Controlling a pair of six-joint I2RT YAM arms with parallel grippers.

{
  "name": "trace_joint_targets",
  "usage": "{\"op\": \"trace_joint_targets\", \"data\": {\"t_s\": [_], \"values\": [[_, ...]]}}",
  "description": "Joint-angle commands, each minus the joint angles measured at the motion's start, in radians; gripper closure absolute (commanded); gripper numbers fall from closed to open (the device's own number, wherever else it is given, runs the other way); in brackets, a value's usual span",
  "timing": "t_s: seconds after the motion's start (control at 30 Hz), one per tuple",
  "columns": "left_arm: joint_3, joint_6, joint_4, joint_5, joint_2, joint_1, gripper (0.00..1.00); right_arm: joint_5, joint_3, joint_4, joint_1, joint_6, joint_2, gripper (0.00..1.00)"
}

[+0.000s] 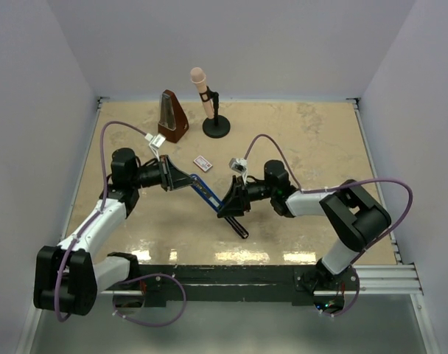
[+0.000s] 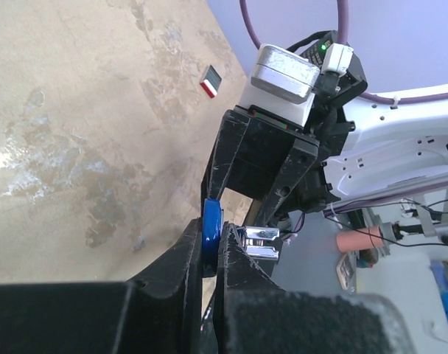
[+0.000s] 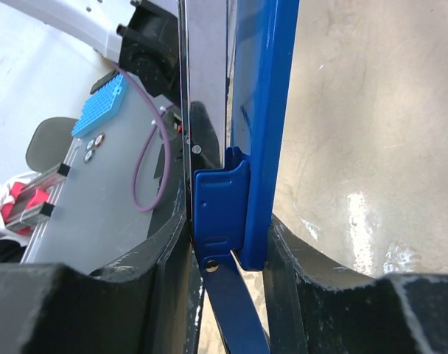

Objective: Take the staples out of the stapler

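The stapler (image 1: 205, 193) is held above the table between both grippers, opened at its hinge. Its blue bar runs from the left gripper (image 1: 181, 179) to the right gripper (image 1: 228, 206). Its black bar (image 1: 241, 227) slants down toward the table's near side. In the left wrist view, my left gripper (image 2: 211, 236) is shut on the blue bar's tip (image 2: 211, 227), with the silver rail's end (image 2: 261, 240) just beside it. In the right wrist view, my right gripper (image 3: 228, 228) is shut on the blue hinge end (image 3: 222, 206), with the silver rail (image 3: 206, 74) alongside. The staples are hidden.
A brown metronome (image 1: 172, 116) and a microphone on a black stand (image 1: 209, 103) stand at the back. A small white box with a red label (image 1: 203, 163) lies just behind the stapler and also shows in the left wrist view (image 2: 211, 81). Walls enclose the table.
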State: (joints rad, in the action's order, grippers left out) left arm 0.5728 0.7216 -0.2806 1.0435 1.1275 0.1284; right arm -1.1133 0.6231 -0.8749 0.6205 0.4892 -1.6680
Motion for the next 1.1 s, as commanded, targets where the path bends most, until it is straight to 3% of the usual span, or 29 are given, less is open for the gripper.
{"op": "trace_joint_targets", "data": {"t_s": [0.0, 0.1, 0.13, 0.23, 0.47, 0.67, 0.77, 0.8, 0.9, 1.07], "values": [[0.085, -0.062, 0.119, -0.103, -0.061, -0.012, 0.87, 0.09, 0.023, 0.075, -0.054, -0.023, 0.048, 1.0], [0.116, -0.085, 0.19, -0.166, -0.086, -0.012, 0.72, 0.142, 0.033, 0.152, -0.077, -0.058, 0.063, 1.0], [0.131, -0.082, 0.219, -0.178, -0.09, -0.012, 0.6, 0.147, 0.038, 0.189, -0.084, -0.076, 0.063, 1.0], [0.148, -0.076, 0.235, -0.191, -0.095, -0.012, 0.48, 0.17, 0.052, 0.247, -0.093, -0.096, 0.06, 1.0], [0.177, -0.137, 0.323, -0.23, -0.109, -0.012, 0.43, 0.32, 0.096, 0.416, -0.094, -0.107, 0.111, 1.0], [0.18, -0.244, 0.445, -0.469, -0.167, -0.012, 0.4, 0.646, 0.144, 0.721, -0.093, -0.17, 0.227, 1.0], [0.157, -0.263, 0.468, -0.566, -0.195, -0.012, 0.29, 0.772, 0.153, 0.819, -0.093, -0.189, 0.258, 1.0], [0.144, -0.269, 0.471, -0.58, -0.199, -0.012, 0.17, 0.806, 0.155, 0.838, -0.094, -0.19, 0.261, 1.0], [0.148, -0.278, 0.489, -0.608, -0.216, -0.012, 0.0, 0.932, 0.164, 0.902, -0.093, -0.186, 0.269, 1.0], [0.162, -0.298, 0.529, -0.707, -0.282, -0.012, 0.0, 1.098, 0.222, 1.022, -0.074, -0.169, 0.229, 1.0]]}}
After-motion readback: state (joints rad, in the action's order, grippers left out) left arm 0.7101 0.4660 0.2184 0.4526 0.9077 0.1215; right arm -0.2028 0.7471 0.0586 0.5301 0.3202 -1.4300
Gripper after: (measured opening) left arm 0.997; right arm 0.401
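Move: Between the two hands the opened stapler slants through the air. The right hand holds its hinge, so its middle is right there; it lies about 6 cm back, 10 right and 7 below the left hand, which pinches the blue end. The right hand's goal, a bare patch of table, is some 10 cm ahead, 11 right and 13 below. The red-white box lies about 20 cm ahead and 8 left of that hand. Opening wide, the left fingers let go of the stapler's blue end and that hand backs off about 7 cm left and some 4 forward, tipping its fingers down. The right hand keeps its pinch at the hinge and carries the stapler right and forward, about 15 cm over the table, sinking 6, while turning roughly 50 degrees clockwise and tipping its fingers down. ##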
